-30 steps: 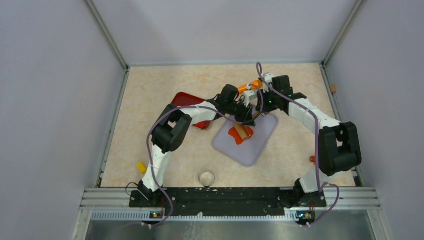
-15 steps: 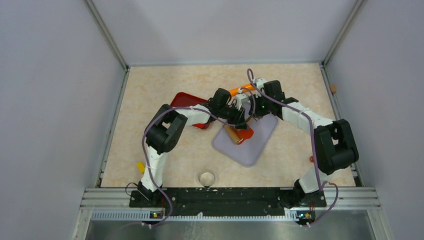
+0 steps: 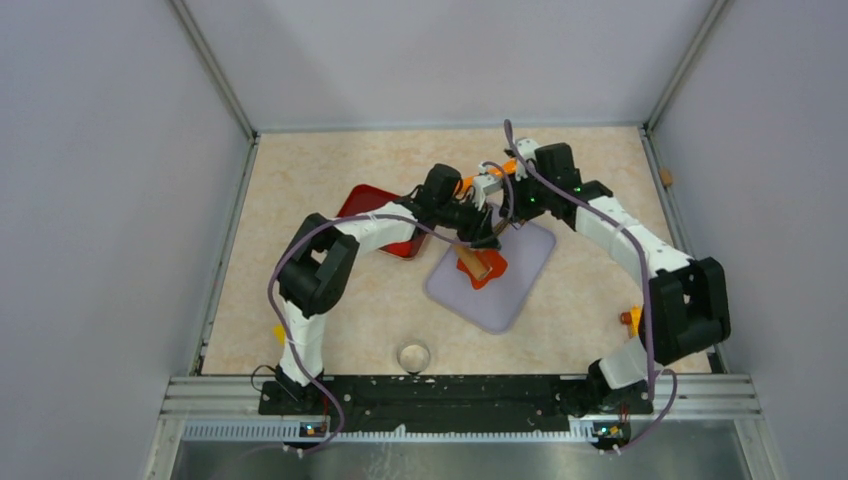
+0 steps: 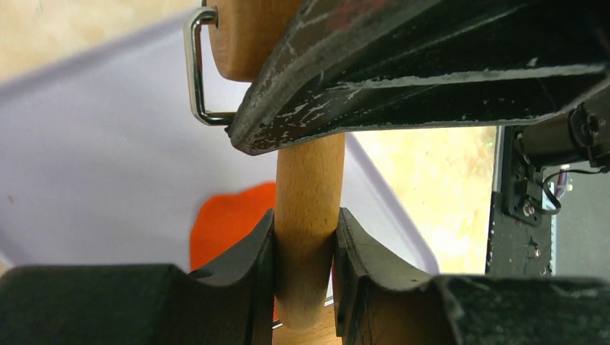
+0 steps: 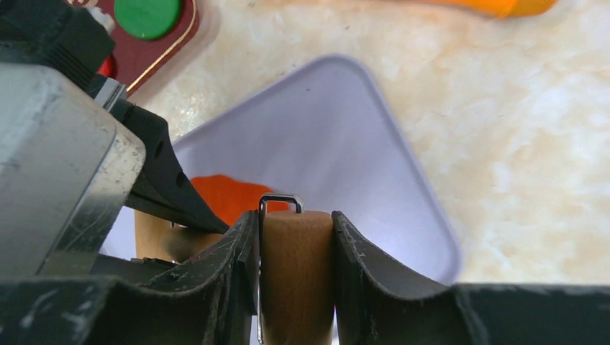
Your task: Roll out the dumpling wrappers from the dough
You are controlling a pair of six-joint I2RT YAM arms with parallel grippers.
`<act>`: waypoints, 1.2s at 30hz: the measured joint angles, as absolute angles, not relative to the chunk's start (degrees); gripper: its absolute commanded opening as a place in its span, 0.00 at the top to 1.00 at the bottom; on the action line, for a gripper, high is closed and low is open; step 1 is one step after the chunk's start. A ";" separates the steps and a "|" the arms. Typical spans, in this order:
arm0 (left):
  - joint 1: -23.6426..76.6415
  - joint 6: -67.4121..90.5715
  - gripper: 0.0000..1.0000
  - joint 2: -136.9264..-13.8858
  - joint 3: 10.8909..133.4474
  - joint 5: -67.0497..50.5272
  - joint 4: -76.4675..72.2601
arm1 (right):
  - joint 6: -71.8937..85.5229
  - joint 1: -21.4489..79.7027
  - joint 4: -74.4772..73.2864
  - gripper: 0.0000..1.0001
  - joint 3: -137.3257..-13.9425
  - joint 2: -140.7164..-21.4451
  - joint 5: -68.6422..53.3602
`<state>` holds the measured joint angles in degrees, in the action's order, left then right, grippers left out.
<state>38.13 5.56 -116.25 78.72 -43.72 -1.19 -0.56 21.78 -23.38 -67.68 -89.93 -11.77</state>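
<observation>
A flat orange-red dumpling wrapper [image 3: 488, 270] of dough lies on the lavender mat [image 3: 515, 285]. A small wooden roller [image 3: 470, 262] with a metal bracket is held above it. My left gripper [image 3: 478, 238] is shut on the roller's round wooden handle [image 4: 309, 194], with the wrapper [image 4: 229, 224] showing behind. My right gripper [image 3: 497, 215] comes from the far right and is shut on the roller's other wooden part [image 5: 296, 277], its metal bracket [image 5: 280, 200] at the tip. The two grippers crowd close together above the mat [image 5: 338, 144]. The roller hides part of the wrapper [image 5: 224, 194].
A red tray [image 3: 365, 205] sits left of the mat and holds a green disc [image 5: 147, 16]. An orange tool [image 5: 503, 6] lies behind the grippers. Nearer the arms' bases stands a small clear cup [image 3: 413, 355]. Small yellow [image 3: 282, 335] and orange [image 3: 630, 318] bits lie at the sides.
Both grippers have lifted the roller higher above the dough. Both grips are unchanged, and the right arm's elbow has swung outward.
</observation>
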 measured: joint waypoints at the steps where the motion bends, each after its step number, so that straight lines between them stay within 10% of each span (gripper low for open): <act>1: 38.48 5.32 1.00 -115.94 79.53 -43.59 -1.21 | -1.32 21.45 -23.88 1.00 -68.03 -88.55 -11.75; 36: 43.46 2.35 1.00 -120.66 75.24 -34.87 -14.76 | -7.11 20.36 -7.40 1.00 -49.12 -80.90 -2.83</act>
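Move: The left hand already holds the rolling pin's middle handle, the right hand its far roller. The dough lies almost straight below the left hand, about 7 cm down and 1 cm back. The red tray is some 23 cm to its left and 10 cm ahead; the orange stick is about 22 cm straight ahead. From the right hand the dough is roughly 3 cm back, 5 cm left and 10 cm below. Rightward in a quick arc, both hands carry the rolling pin about 6 cm over the dough, first rising some 4 cm and then sinking about 7 cm to bring the near roller down on the dough. Staying low, they then push back left about 2 cm, grips unchanged, both wrists tilted some 10 degrees. ##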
